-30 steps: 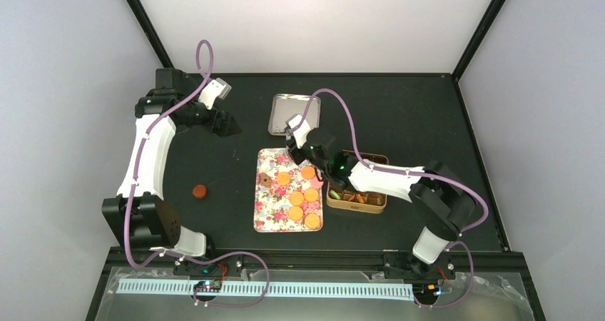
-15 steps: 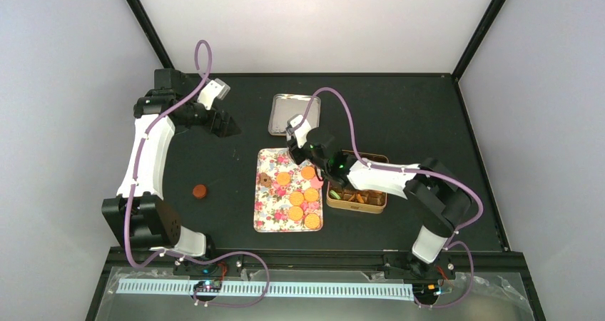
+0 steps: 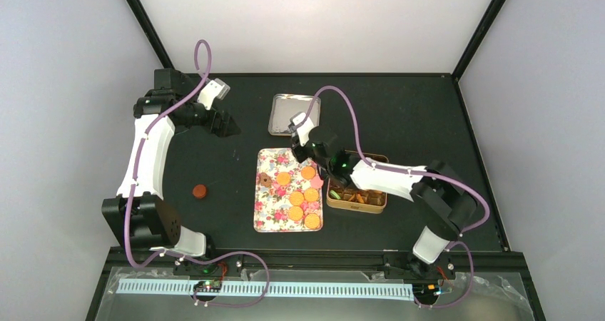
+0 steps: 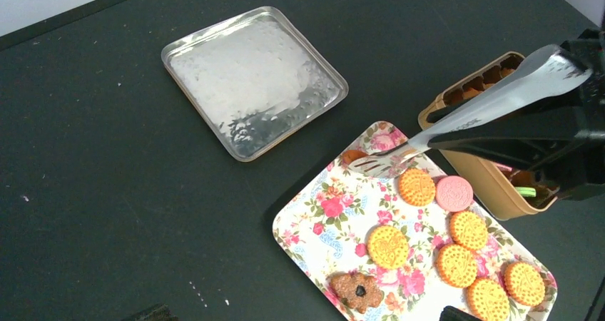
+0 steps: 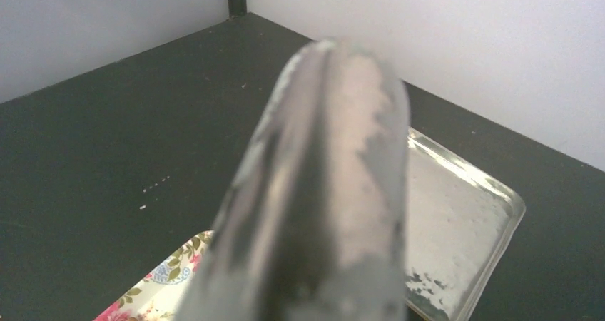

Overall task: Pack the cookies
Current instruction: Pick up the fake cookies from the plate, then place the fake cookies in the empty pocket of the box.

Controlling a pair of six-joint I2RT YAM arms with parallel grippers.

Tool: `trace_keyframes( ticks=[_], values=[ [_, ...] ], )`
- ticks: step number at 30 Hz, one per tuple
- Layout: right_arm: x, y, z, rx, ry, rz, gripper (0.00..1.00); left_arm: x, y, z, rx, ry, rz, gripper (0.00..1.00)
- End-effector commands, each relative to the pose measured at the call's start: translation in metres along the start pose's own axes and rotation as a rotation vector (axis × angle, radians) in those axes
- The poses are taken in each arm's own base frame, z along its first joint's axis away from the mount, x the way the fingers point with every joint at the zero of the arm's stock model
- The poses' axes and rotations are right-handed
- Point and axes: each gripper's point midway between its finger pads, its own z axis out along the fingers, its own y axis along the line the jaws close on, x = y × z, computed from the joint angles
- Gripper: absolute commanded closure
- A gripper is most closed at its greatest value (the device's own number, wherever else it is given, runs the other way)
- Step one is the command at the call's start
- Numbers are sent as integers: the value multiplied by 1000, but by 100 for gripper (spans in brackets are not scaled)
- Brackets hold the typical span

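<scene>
Several round orange cookies (image 3: 304, 205), a pink one (image 4: 454, 192) and a brown flower-shaped one (image 4: 357, 291) lie on a floral tray (image 3: 270, 214). Another brown cookie (image 3: 200, 190) sits alone on the table to the left. My right gripper (image 3: 314, 157) is shut on metal tongs (image 4: 485, 107), blurred and close in the right wrist view as tongs (image 5: 328, 192). The tongs' forked tip rests at the tray's far end over an orange cookie (image 4: 352, 155), mostly hidden. My left gripper (image 3: 230, 126) hangs open left of the tray, holding nothing.
A brown tin (image 3: 357, 201) with compartments, some holding cookies, stands right of the tray. Its silver lid (image 3: 294, 114) lies upside down beyond the tray. A purple cable (image 3: 342, 114) arches over the right arm.
The right gripper has squeezed the tongs narrower and shifted slightly toward the far end of the tray. The left arm has not moved.
</scene>
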Motion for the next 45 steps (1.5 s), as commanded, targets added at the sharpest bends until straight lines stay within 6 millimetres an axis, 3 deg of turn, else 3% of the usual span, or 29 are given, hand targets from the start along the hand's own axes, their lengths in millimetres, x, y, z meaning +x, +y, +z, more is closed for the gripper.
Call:
trace_keyframes(
  ticks=[1, 6, 10, 18, 23, 30, 45],
  values=[
    [-52, -13, -27, 37, -123, 4, 99, -11, -2, -6, 14, -32, 25, 1],
    [-75, -28, -64, 65, -143, 15, 99, -11, -3, -6, 21, -32, 32, 1],
    [-82, -43, -107, 103, -117, 25, 99, -9, -4, -3, 44, -30, 41, 1],
    [-48, -80, -198, 240, 43, 88, 99, -5, -6, 6, 98, -24, 36, 1],
    [-9, -92, -234, 293, 161, 169, 99, -4, -5, 10, 115, -26, 32, 1],
    [29, -97, -243, 340, 274, 215, 99, -3, -5, 13, 130, -22, 27, 1],
    [39, -97, -237, 343, 298, 144, 97, -1, -6, 12, 125, -16, 40, 1]
  ],
)
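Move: The orange cookie is already pinched in the right hand's tongs at the plate's far edge, some 15 cm below that hand and about 3 cm ahead. The box it is taken to has its middle about 19 cm to the hand's right, 6 cm back and 14 cm down. The pink cookie lies about 6 cm right and 7 cm back; the silver tray is straight ahead, roughly 16 cm. From the left hand the box lies about 34 cm right and 5 cm back. The orange cookie, still pinched in the tongs, is lifted off the plate by the right arm, which rises about 14 cm while swinging right and back, then sinks some 10 cm towards the near right part of the box. Overall the hand goes 22 cm right and 12 cm back, turning about 20 degrees clockwise with the fingers tipping down; its grip on the tongs stays shut. ##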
